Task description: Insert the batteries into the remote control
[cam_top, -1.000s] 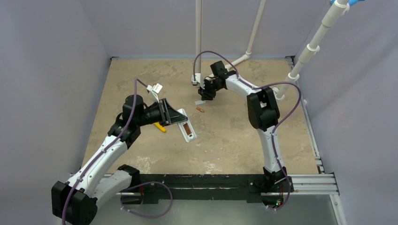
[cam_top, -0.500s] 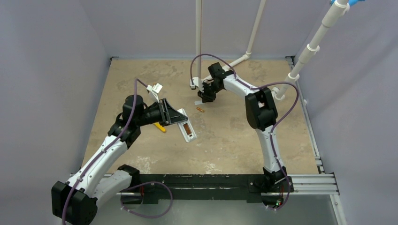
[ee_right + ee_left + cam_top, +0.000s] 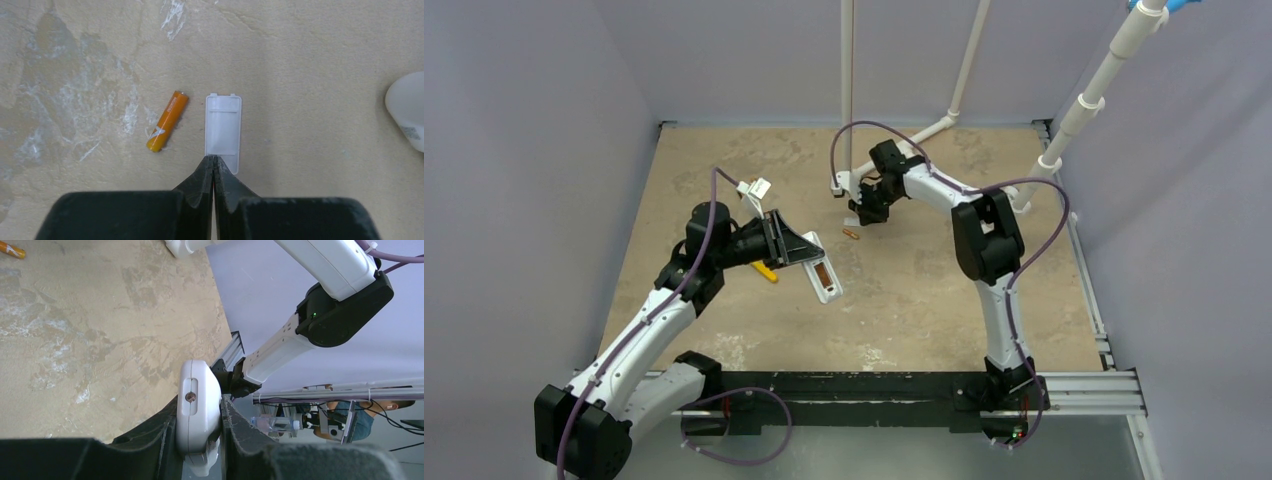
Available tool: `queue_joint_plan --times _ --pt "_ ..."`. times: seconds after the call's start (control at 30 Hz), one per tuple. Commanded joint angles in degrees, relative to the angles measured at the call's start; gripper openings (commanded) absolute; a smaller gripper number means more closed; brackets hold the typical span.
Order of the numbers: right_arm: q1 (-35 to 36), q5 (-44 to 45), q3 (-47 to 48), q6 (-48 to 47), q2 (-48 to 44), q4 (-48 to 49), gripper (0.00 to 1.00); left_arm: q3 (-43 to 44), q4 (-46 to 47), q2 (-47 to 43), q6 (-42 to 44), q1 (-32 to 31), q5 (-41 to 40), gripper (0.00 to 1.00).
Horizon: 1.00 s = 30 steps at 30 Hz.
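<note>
My left gripper point(image 3: 796, 248) is shut on the remote control point(image 3: 824, 278) and holds it above the table, back side up. One of the batteries point(image 3: 823, 274) lies in its long recess. In the left wrist view the remote control point(image 3: 198, 407) is clamped edge-on between the black fingers point(image 3: 150, 440). A second orange battery point(image 3: 167, 121) lies loose on the table, in front of a small white cover plate point(image 3: 223, 132). My right gripper point(image 3: 213, 159) is shut with nothing seen between its tips, which meet over the plate's near end. From above, the right gripper point(image 3: 866, 210) hovers just behind that loose battery point(image 3: 851, 235).
A yellow-handled tool point(image 3: 766, 272) lies under my left arm. White pipe stands point(image 3: 848, 80) rise at the back of the table, one foot point(image 3: 407, 107) showing at the right wrist view's edge. Grey walls enclose the table on three sides.
The right gripper's jaws have closed from partly open to shut, and it has shifted slightly nearer the cover plate. The left arm and remote control have not moved.
</note>
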Motion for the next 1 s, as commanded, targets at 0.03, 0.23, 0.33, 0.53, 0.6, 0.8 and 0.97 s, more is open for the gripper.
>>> queue_joint_plan --times 0.03,0.23,0.33,0.53,0.6,0.8,0.97 --pt "0.2 -1.3 -6.8 6.8 -6.5 3.6 0.0 1.4 3.0 0.0 0.1 0.3 1.0 0.0" --pt "0.1 -1.5 -12.5 11.9 -12.5 10.7 0.0 1.7 3.0 0.0 0.1 0.3 1.3 0.0" --pt "0.1 -2.7 -12.9 12.4 -13.5 10.8 0.0 1.7 3.0 0.1 0.2 0.3 1.5 0.0" --pt "0.0 -0.2 -12.3 10.5 -12.6 9.8 0.15 1.3 3.0 -0.1 0.2 0.3 1.6 0.0" --pt "-0.1 0.4 -10.7 9.1 -11.1 7.5 0.22 1.2 3.0 -0.2 0.1 0.3 1.5 0.0" --pt "-0.4 1.4 -8.3 5.1 -7.9 3.0 0.35 1.2 3.0 -0.3 0.3 0.3 1.4 0.0" --pt "-0.4 2.9 -7.4 5.6 -6.2 3.8 0.33 1.2 3.0 -0.1 0.3 0.4 1.4 0.0"
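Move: The battery cover lies flat under the closed right fingertips, near its right end; its middle is about 2 cm left, 1 cm ahead and 1 cm below the right hand. The loose battery is some 3 cm back and 3 cm left of that hand, also 1 cm below; the white pipe elbow stands roughly 12 cm ahead and 4 cm left, at its height. From the left hand, the cover is about 22 cm ahead, 8 cm right and 23 cm lower. With its fingers still shut, the right hand slides the battery cover back along the table towards the battery, about 3 cm and slightly to the right, while the wrist turns a little clockwise, then rises some 4 cm off it. In the air the fingers open to about a third, and the hand sinks again almost as far, drifting slightly right, until the parted tips are down by the cover's right end, the forward finger over its edge, while the left hand keeps holding the remote still. ##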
